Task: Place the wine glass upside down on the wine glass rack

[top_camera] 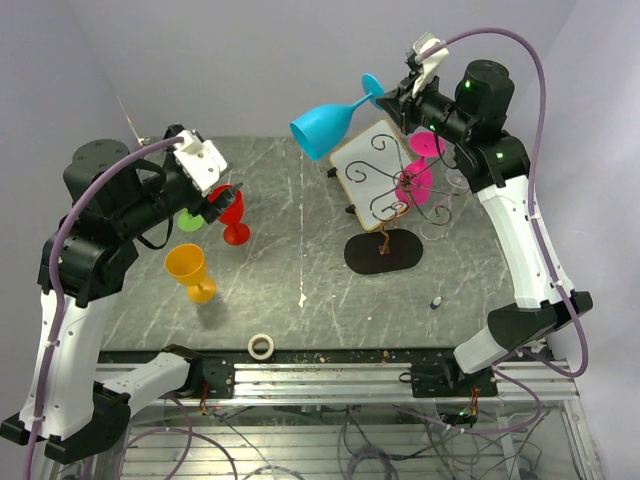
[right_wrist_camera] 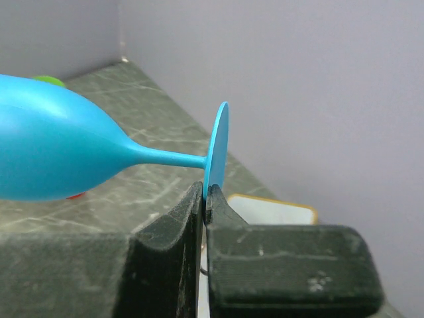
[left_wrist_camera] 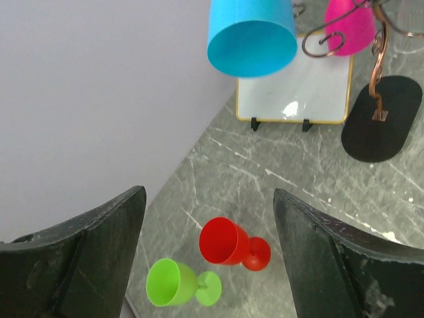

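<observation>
My right gripper is shut on the foot rim of a blue wine glass. It holds the glass high in the air, lying nearly sideways, bowl mouth toward the left. The glass hangs above and left of the wine glass rack, a dark wire stand on a black oval base. A pink glass hangs upside down on the rack. My left gripper is open and empty, above a red glass and a green glass.
The red glass, the green glass and an orange glass stand at the table's left. A white board with a wooden rim leans behind the rack. A tape ring lies at the near edge, and a small object right of centre.
</observation>
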Tool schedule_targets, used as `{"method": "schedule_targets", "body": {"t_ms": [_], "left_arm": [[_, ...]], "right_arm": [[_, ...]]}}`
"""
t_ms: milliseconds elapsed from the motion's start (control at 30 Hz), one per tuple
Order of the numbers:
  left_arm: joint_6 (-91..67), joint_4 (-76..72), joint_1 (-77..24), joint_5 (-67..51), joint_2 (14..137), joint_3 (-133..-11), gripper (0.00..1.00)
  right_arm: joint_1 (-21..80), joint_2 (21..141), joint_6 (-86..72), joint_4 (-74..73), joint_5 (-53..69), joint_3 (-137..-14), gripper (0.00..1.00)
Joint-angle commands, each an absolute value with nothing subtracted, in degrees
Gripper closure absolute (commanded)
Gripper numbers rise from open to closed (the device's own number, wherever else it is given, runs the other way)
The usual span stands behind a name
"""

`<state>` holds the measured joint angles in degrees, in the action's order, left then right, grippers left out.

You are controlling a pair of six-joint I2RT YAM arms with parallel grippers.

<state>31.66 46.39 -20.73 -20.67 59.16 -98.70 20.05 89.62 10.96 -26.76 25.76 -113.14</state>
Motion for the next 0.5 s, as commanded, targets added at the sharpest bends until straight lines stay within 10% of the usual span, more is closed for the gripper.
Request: {"method": "schedule_targets", "body": {"t_ms": [0, 467], "left_arm": [[34.67, 48.89, -19.64, -18.74, 57.91, -96.58, 0.11], [32.96, 48.47, -17.58, -19.81, 56.61, -91.93, 0.09]], "right_arm": [[20.71, 88.84, 20.67, -30.17, 15.62, -114.6, 1.0], [29.69, 89.15, 34.89, -27.64, -3.67, -108.67, 1.0]]}}
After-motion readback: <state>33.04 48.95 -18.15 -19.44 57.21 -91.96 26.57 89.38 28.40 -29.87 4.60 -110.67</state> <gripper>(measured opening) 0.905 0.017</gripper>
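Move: The rack's arm hub, where the blue wine glass in the right fingers is to go, lies about 11 cm back, 5 cm right and 10 cm below the right hand. The hanging pink glass is some 5 cm back, 9 right and 13 lower; the whiteboard 3 cm ahead, 4 right and 25 below. From the empty left hand, the red glass stands roughly 9 cm ahead, 6 left and 25 below, the green one 11 ahead and 14 left. The blue glass, still pinched by its foot in the right fingers, goes about 2 cm forward and 2–3 cm right, then down nearly 3 cm with a slight return left, while the wrist rolls some 20 degrees, left side down and clockwise, tipping the bowl downward. The left hand sinks about 5 cm towards the red glass, edging left, fingers staying open and tilting slightly down. ##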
